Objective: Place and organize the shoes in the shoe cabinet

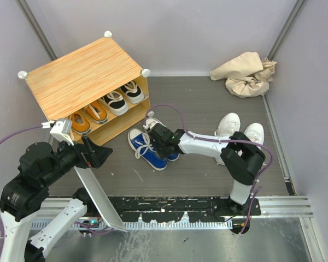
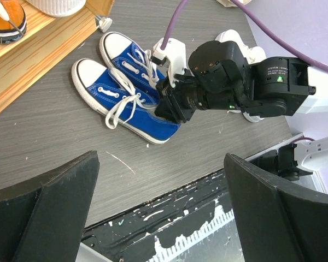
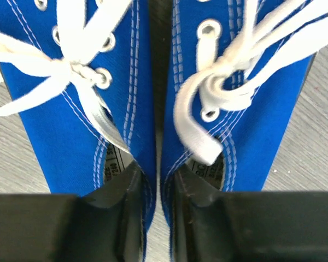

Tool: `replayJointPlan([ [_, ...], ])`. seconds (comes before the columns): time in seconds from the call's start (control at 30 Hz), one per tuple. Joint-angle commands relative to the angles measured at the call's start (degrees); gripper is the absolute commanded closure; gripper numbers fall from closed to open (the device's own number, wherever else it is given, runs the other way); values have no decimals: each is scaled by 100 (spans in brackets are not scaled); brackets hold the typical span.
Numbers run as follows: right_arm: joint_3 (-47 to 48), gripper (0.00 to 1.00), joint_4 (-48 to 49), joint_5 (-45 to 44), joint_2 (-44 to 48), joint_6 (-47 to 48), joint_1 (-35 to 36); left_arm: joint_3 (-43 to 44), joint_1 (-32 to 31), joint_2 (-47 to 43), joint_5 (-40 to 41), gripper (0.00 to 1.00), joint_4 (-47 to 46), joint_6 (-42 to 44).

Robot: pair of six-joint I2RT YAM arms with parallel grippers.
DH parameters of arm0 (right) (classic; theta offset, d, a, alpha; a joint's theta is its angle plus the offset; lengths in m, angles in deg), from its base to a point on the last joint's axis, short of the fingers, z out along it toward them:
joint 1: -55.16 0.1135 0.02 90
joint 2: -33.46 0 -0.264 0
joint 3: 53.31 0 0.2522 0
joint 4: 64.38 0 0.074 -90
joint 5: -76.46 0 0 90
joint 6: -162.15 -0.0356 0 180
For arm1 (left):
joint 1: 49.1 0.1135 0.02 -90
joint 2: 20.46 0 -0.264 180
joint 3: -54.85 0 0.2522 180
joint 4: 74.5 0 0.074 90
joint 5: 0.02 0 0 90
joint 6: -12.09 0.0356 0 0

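Two blue shoes (image 1: 147,150) lie side by side on the floor in front of the shoe cabinet (image 1: 82,76). My right gripper (image 1: 163,143) has one finger inside each blue shoe (image 3: 71,125) and squeezes their inner walls together; its fingertips (image 3: 126,191) are hidden in the openings. On the cabinet's upper shelf sit orange shoes (image 1: 79,123) and black shoes (image 1: 115,102). White shoes (image 1: 228,124) stand to the right, behind the right arm. My left gripper (image 1: 101,153) hangs open over the floor near the front edge, holding nothing (image 2: 161,164).
A crumpled beige cloth bag (image 1: 246,72) lies in the back right corner. A long white panel (image 1: 98,191) slants from the cabinet's front corner to the metal rail (image 1: 284,204) at the near edge. Grey walls close in on three sides.
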Motion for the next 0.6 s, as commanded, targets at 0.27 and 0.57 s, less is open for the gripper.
replayJointPlan([
  [0.27,422,99,85,-238,526,312,531,152,-18,77,278,2,-52,-44],
  [0.57,1289,99,359,-130,694,442,573,74,-18,1,221,2,-84,27],
])
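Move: The right hand is already down between the heels of the paired blue shoes, its half-closed fingers straddling their touching inner sides. The pair's middle lies about 3 cm ahead, 3 cm left and 2 cm lower. The empty lower shelf's mouth is roughly 14 cm ahead and 19 cm left; the black shoes on the upper shelf are about 21 cm ahead, 17 cm left and 14 cm up. From the idle left hand the blue shoes lie some 14 cm ahead, 20 cm right and 30 cm down. The right hand first shuts its fingers the rest of the way, pinching the inner side walls of both blue shoes together at the collars while it stays almost in place. Keeping that grip, it then draws the pair some 3 cm left and about as far back, rising about 3 cm with growing speed and turning a little under 10 degrees counter-clockwise. ##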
